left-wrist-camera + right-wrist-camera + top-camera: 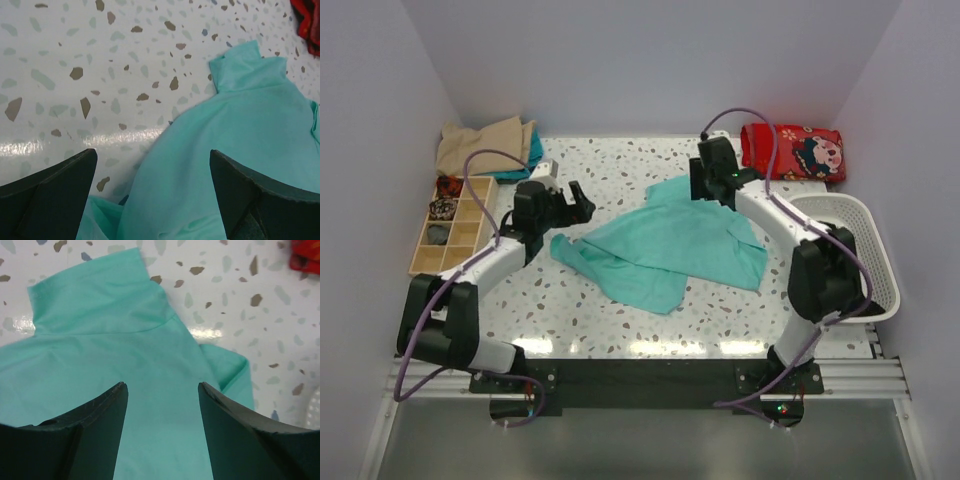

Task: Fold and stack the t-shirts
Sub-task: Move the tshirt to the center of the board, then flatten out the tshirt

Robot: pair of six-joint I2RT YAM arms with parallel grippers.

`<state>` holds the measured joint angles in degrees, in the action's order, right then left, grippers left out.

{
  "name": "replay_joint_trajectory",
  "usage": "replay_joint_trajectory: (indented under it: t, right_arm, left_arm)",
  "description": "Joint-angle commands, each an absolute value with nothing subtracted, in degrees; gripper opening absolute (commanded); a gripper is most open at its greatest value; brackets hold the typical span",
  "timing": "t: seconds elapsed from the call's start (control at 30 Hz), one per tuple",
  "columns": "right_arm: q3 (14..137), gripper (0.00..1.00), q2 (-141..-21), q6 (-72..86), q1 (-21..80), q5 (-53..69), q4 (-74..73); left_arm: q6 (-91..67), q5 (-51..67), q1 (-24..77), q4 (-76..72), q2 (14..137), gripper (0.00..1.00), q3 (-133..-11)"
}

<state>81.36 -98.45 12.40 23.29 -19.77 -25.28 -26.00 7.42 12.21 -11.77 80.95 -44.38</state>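
Note:
A teal-green t-shirt (665,245) lies crumpled and partly spread in the middle of the speckled table, one sleeve (90,295) pointing toward the back. My left gripper (584,203) hovers open at the shirt's left edge, with fabric (235,130) and bare table showing between its fingers (153,152). My right gripper (703,192) stands open just above the shirt's far part, near the sleeve, and nothing is pinched between its fingers (161,385). A tan t-shirt (480,145) lies bunched in the back left corner on top of another teal garment (534,150).
A wooden tray with compartments (450,235) sits along the left edge. A white slotted basket (880,270) stands on the right beside the right arm. A red patterned cloth (795,150) lies at the back right. White walls close in three sides.

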Motion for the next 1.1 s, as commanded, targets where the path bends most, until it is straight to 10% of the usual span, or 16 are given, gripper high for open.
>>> replay_joint_trajectory:
  t: [0.0,0.47,1.07]
  right_arm:
    - [87.18,0.63,-106.69,13.8,21.46,-12.25,-21.1]
    - [111.53,0.61,-127.17,14.68,16.0,-0.53,-27.42]
    - [109.25,0.61,-129.73,14.41,14.41,2.9,-30.68]
  left_arm:
    - [-26.81,8.44,12.83,-14.94,80.68,1.0,-41.75]
    - [-25.84,10.01,13.62,-12.75,90.25,1.0,-43.59]
    - [-23.73,12.38,13.8,-9.31,95.27,1.0,-46.05]
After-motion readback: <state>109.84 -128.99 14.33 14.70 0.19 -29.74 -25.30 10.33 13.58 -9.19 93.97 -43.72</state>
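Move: The left hand is above the t-shirt's left edge, which lies about 3 cm back, 2 cm right and 12 cm below; the wooden box is some 26 cm to its left, level with it. For the right hand, the t-shirt's far sleeve lies about 7 cm ahead, 3 cm left and 15 cm below, while the red cushion is roughly 17 cm ahead and 19 cm right. Both open hands sink towards the t-shirt, left about 10 cm, right also reaching 10 cm forward above its sleeve. ##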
